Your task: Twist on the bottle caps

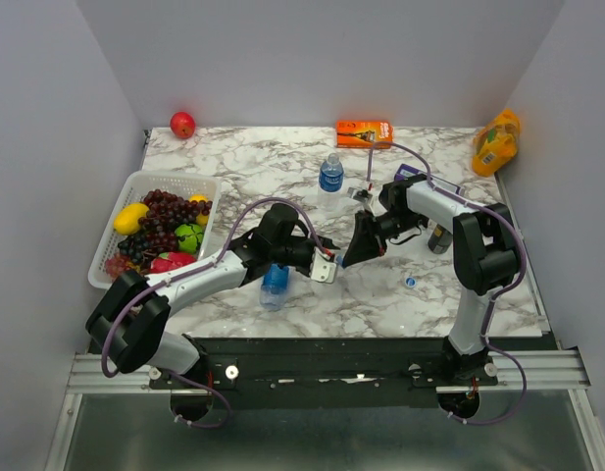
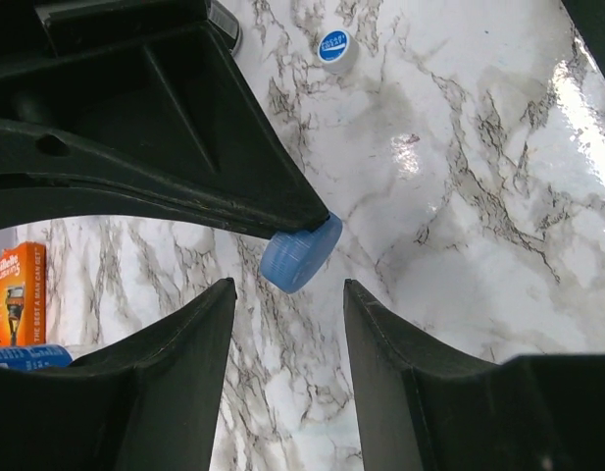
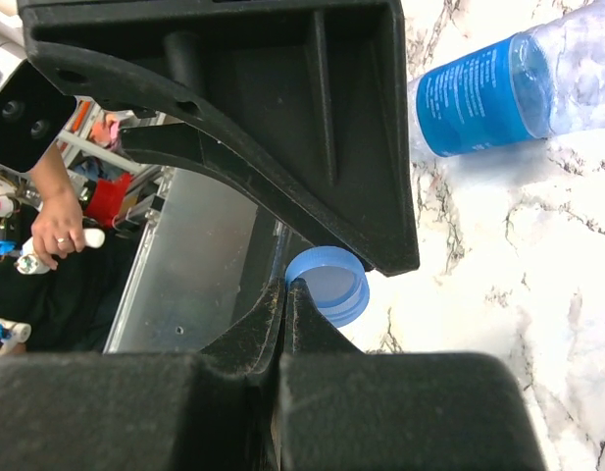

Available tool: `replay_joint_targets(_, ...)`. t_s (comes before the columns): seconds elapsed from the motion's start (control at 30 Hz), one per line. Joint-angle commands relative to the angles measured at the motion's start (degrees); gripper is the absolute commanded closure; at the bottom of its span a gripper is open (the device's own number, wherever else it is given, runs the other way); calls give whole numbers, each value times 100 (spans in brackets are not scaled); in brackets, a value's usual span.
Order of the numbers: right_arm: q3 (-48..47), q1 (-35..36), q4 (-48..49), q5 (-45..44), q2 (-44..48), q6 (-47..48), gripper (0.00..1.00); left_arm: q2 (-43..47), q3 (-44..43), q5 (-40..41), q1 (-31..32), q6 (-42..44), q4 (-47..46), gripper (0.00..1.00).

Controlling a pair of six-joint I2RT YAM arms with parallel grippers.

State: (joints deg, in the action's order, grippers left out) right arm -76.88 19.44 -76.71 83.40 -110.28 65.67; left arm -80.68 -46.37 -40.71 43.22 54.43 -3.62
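Note:
My right gripper [image 3: 286,283] is shut on the rim of a small blue bottle cap [image 3: 327,285], pinching its wall edge-on above the table. My left gripper [image 2: 288,287] stands open, and that cap [image 2: 300,253] hangs just beyond its fingertips, not between them. In the top view the two grippers meet tip to tip at mid-table, left [image 1: 328,267] and right [image 1: 349,257]. A second cap [image 1: 410,282] lies on the marble to the right. One clear bottle with a blue label [image 1: 275,285] sits under my left arm. Another bottle [image 1: 330,174] stands upright further back.
A white basket [image 1: 208,183] of fruit sits at the left. An orange razor box [image 1: 364,131] and a red apple [image 1: 182,124] are by the back wall, and a yellow-orange bag [image 1: 496,142] is at the back right. A dark can [image 1: 439,238] stands behind my right arm.

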Motion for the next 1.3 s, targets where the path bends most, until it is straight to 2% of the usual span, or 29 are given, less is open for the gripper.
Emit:
replay_joint_targets(0.0,-116,16,-1083,72,6,-37,94,-18,-118,-253,-7,-82,-263,46)
replay_joint_targets(0.63,-239,25,-1074,19,-134,-125,94,-158,-311,-675,11,120,19,61)
replay_joint_targets(0.83,-310,16,-1083,28,-143,-125,91,-141,-373,-754,11,348,510,77)
replay_joint_targets(0.87,-432,-2,-1075,-7,-152,-125,86,-114,-373,-737,2,340,572,81)
replay_joint_targets(0.9,-529,-19,-1074,-42,-160,-142,66,-27,-382,-693,2,270,616,85)
replay_joint_targets(0.93,-625,-37,-1074,-112,-143,-142,29,26,-390,-667,-7,200,738,89)
replay_joint_targets(0.97,-705,-46,-1074,-139,-143,-151,1,79,-408,-649,-24,156,835,93)
replay_joint_targets(1.13,-1241,-98,-1066,-253,-161,-247,0,404,-565,-509,-200,-239,1467,96)
replay_joint_targets(1.2,-1416,-142,-751,-455,-91,-675,0,483,-636,-395,-253,-686,1565,96)
replay_joint_targets(1.23,-1496,-229,-506,-673,119,-957,0,518,-689,-350,-279,-1237,1635,96)
replay_joint_targets(1.27,-1479,-274,393,-910,277,-1360,0,545,-698,-246,-288,-1547,1619,96)
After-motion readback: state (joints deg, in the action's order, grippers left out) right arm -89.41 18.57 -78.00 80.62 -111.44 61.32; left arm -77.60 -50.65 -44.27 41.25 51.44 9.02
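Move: The blue cap, still pinched in the tips of my right fingers, sits between my half-open left fingers, about 1 cm to the right of my left hand point and level with it. From my right hand the cap is about 1 cm to the left. Counted from my left hand, the lying bottle is some 11 cm left, 4 cm ahead and 8 cm below; the loose cap is about 18 cm right, roughly level fore and aft, 10 cm below; the standing bottle is some 20 cm straight ahead. I close my left fingers on the blue cap while easing that hand back about 1 cm, my right hand holding the cap almost still. Once the left has its pinch, I spread my right fingers wide, letting go, and draw that hand forward and up about 5 cm, away from the cap; my left hand begins to lift and shift left with it, some 2 cm. ##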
